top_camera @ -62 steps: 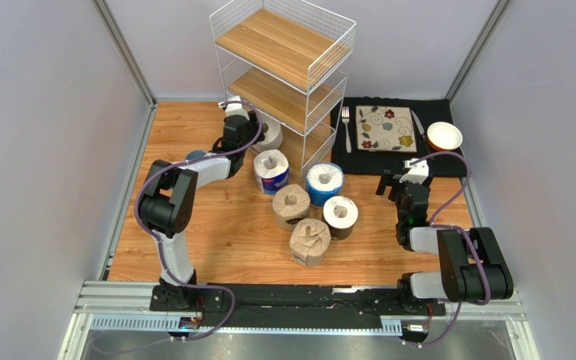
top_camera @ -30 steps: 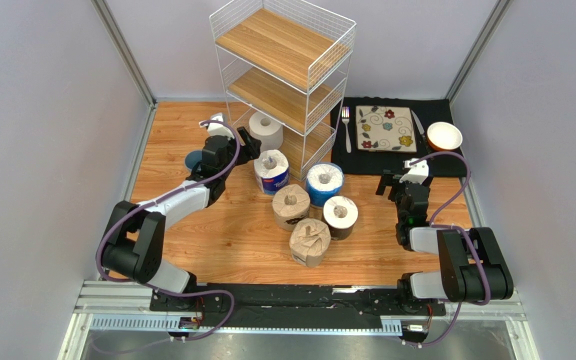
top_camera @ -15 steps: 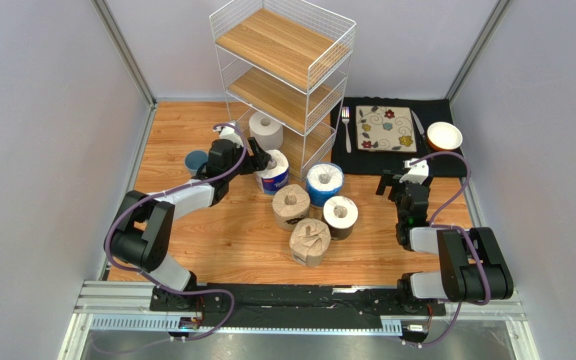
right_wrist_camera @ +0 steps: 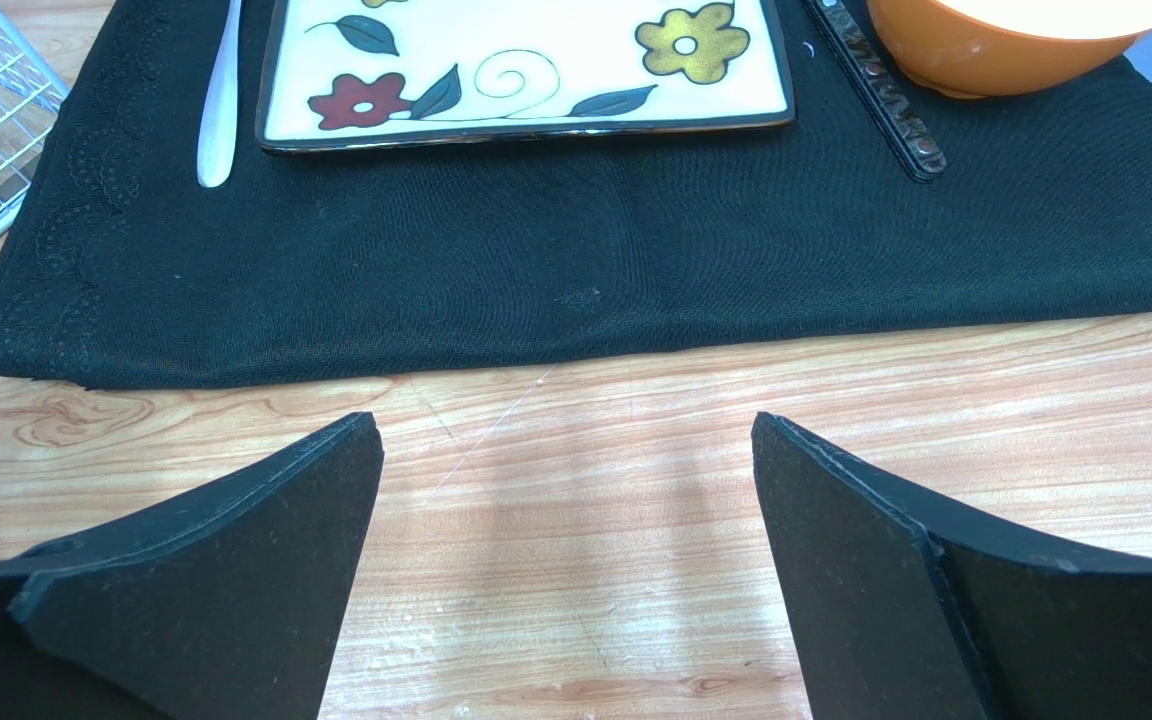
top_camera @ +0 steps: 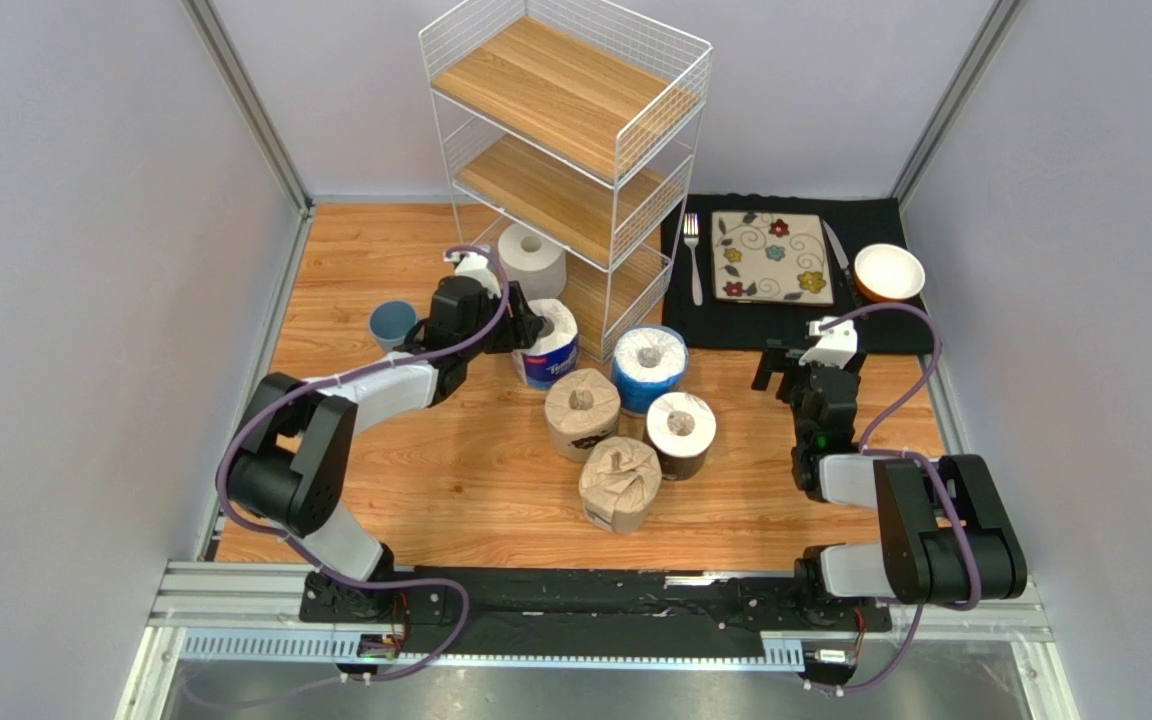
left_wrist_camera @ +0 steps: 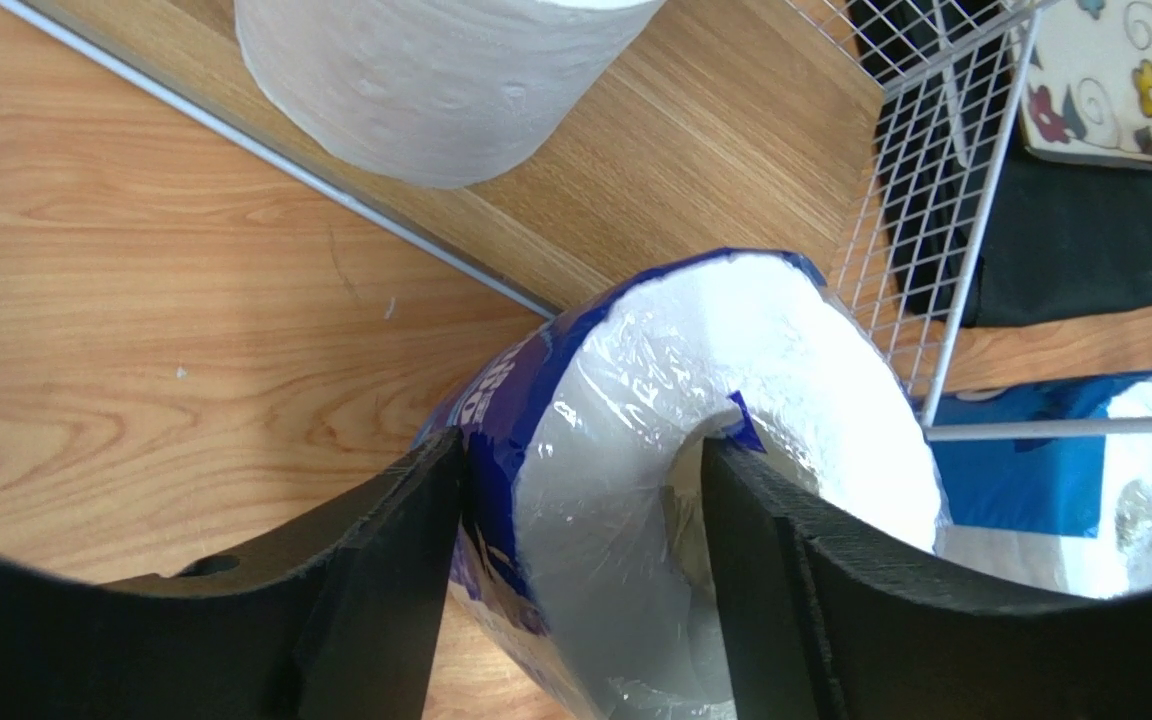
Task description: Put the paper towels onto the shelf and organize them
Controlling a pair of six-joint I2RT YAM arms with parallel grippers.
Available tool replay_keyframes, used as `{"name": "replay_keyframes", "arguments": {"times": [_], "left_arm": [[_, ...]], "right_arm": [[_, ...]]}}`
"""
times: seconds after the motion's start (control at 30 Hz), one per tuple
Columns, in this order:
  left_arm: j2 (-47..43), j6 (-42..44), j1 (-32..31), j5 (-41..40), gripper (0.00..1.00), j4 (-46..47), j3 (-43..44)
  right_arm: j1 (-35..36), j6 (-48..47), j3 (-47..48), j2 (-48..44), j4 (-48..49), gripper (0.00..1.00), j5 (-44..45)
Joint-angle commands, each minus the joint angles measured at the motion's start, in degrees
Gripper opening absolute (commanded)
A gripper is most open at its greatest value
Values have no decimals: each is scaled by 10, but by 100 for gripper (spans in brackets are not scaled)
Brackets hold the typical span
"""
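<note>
My left gripper (top_camera: 519, 323) straddles the wall of the white roll with the blue label (top_camera: 552, 354), one finger on the outside wrapper and one in the core; in the left wrist view (left_wrist_camera: 582, 450) the fingers are closing on that roll (left_wrist_camera: 642, 375). A plain white roll (top_camera: 533, 263) stands on the lowest board of the shelf (top_camera: 567, 105). The blue-wrapped roll (top_camera: 648, 366), two tan rolls (top_camera: 582, 413) (top_camera: 620, 483) and the dark-wrapped roll (top_camera: 681, 432) stand clustered on the table. My right gripper (top_camera: 785, 368) is open and empty over bare wood (right_wrist_camera: 567, 435).
A blue cup (top_camera: 391, 323) stands left of my left gripper. A black mat (top_camera: 793, 323) at the back right carries a flowered plate (top_camera: 772, 258), fork (top_camera: 692, 255), knife (top_camera: 835, 248) and orange bowl (top_camera: 889, 273). The shelf's wire side (left_wrist_camera: 928, 225) is just behind the blue-label roll.
My left gripper drew back from the plain white roll left on the lowest shelf, moved toward the front and is closing over the blue-label roll's wall. The right arm has not moved.
</note>
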Motion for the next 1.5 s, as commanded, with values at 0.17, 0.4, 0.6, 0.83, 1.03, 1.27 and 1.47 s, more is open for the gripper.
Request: {"name": "replay_keyframes", "arguments": {"times": [0.17, 0.4, 0.6, 0.83, 1.03, 1.27, 1.47], "left_arm": [[38, 22, -10, -15, 42, -44, 48], [7, -27, -10, -6, 34, 64, -3], [-15, -71, -10, -28, 35, 156, -29], [-14, -65, -10, -38, 35, 176, 2], [-19, -34, -10, -59, 35, 155, 41], [-22, -17, -10, -59, 35, 129, 70], [-22, -13, -10, -68, 35, 128, 74]], "right_arm": [[2, -3, 15, -7, 15, 99, 3], [1, -3, 15, -6, 15, 99, 3], [2, -3, 14, -7, 15, 99, 3], [1, -3, 15, -8, 15, 99, 3], [2, -3, 15, -7, 15, 99, 3], [2, -3, 14, -7, 15, 99, 3], [1, -3, 14, -7, 15, 99, 2]]}}
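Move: The dark-blue-wrapped paper towel roll stands right at the left hand, its middle about 3 cm to the right and 4 cm below, with the open fingers already astride its wall, one in the core. From this hand, the plain white roll on the bottom shelf is some 11 cm ahead, the brown roll about 10 cm back and 7 cm right, and the light-blue roll 16 cm right and 4 cm back. The idle right hand has the dark-blue roll roughly 37 cm to its left and 5 cm ahead. The dark-blue roll's wall gets pinched between the left fingers, one inside the core and one outside, as the hand nudges about 1 cm forward. After a brief, nearly still hold with small wrist turns, the left hand lifts the roll about 7 cm and carries it some 3 cm forward towards the bottom shelf, tipping the fingers upward by roughly 10 degrees. ##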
